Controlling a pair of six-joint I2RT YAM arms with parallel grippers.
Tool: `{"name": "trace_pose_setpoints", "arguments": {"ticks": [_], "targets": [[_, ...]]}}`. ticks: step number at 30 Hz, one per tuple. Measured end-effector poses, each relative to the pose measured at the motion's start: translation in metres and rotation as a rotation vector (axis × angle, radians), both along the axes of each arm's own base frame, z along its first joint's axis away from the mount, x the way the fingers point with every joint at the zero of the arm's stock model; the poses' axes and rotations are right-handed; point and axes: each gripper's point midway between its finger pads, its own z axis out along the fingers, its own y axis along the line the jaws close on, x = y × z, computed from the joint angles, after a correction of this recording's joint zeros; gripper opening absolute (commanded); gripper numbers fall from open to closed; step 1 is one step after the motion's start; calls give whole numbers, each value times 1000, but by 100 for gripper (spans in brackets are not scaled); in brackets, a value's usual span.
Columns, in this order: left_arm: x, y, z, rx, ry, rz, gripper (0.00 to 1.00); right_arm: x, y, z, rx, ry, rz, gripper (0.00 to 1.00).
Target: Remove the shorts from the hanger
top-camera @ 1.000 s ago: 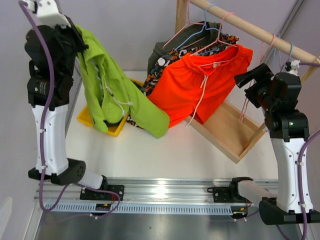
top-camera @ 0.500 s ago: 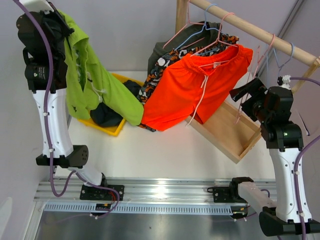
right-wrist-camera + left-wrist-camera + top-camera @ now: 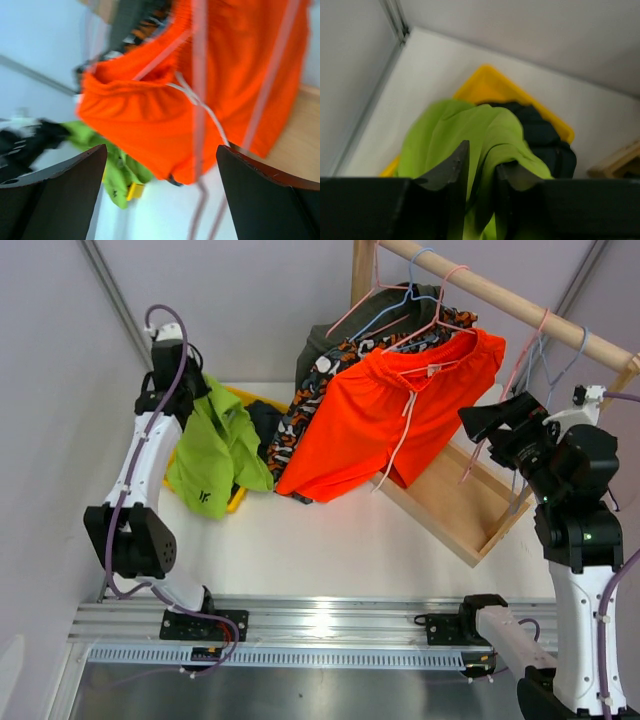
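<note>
Bright orange shorts hang on a pink hanger from the wooden rod. Behind them hang camouflage shorts and dark olive shorts. My left gripper reaches to the back left. Its jaws stand close together with the lime green shorts between them, and the cloth droops over the yellow bin. Dark navy shorts lie in that bin. My right gripper is wide open just right of the orange shorts, holding nothing.
Empty wire hangers dangle from the rod's right end, next to my right gripper. The rack's wooden base tray slants across the right half of the table. A metal frame post rises at the back left.
My left arm swung down and away, lowering the lime green shorts onto the yellow bin. My right gripper opened wider and rose toward the orange shorts.
</note>
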Motion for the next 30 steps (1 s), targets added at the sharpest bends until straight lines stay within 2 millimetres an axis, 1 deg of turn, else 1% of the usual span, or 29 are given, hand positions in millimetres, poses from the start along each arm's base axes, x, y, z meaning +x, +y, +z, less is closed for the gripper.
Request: {"name": "trace_pose_setpoints", "arguments": {"ticks": [1,2,3,4,5,7,8,9,11,13,15,16,17,19,21,23,25,28,30], "targets": [[-3,-1,-21,-8,55,-1,71,-3,5,13,4,-45,32,99],[-5,-2,-34,-32,97,11,88,-5,10,25,6,-87,62,99],[-5,-2,-36,-32,100,10,94,-8,14,35,9,-120,88,100],[-7,-2,-36,-38,107,18,97,-11,20,48,12,-165,123,100],[-8,-1,-35,-39,110,26,99,-13,23,58,13,-198,146,99],[-10,2,-24,-40,90,43,99,-15,30,80,17,-263,191,99],[-13,2,-19,-38,80,49,99,-13,32,88,17,-283,202,99],[-19,2,-12,-33,70,53,99,-10,34,97,17,-309,215,99],[-31,0,4,-28,42,56,99,1,38,106,17,-327,232,99],[-51,-6,26,-23,-5,43,99,18,45,110,20,-318,252,100],[-71,-13,50,-23,-56,20,99,41,53,112,21,-293,270,100],[-83,-17,63,-27,-87,6,99,48,57,114,22,-286,277,99],[-95,-19,73,-32,-111,-7,99,62,62,111,22,-266,280,100],[-120,-21,82,-43,-150,-24,99,81,70,98,24,-219,283,99],[-145,-23,73,-60,-157,-42,99,93,77,83,25,-173,279,100],[-168,-28,57,-88,-163,-68,99,96,87,78,25,-160,289,99],[-187,-33,33,-112,-135,-93,99,97,94,77,27,-161,295,99],[-209,-41,7,-138,-124,-135,99,100,104,78,27,-170,299,98],[-218,-44,-4,-149,-118,-151,99,108,104,77,26,-176,278,97]]}}
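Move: The left gripper, pinching the green shorts, is almost straight above the yellow tray, whose middle is about 27 cm down and 3 cm right; the black shorts in it centre some 6 cm right. From the open right gripper, the orange shorts' pink hanger is roughly 20 cm ahead, 8 cm left and 8 cm up. An empty pink hanger dangles some 6 cm straight ahead; the orange shorts hang 14 cm ahead, 18 cm left, 10 cm lower. Sink the left gripper a last few centimetres while spreading its fingers wide to let go of the green shorts, then arc up and back about 22 cm, clear of the tray. Meanwhile lift the open right gripper about 11 cm, then carry it forward and left, easing lower again, towards the orange shorts' hanger, tilting up and turning counter-clockwise. ##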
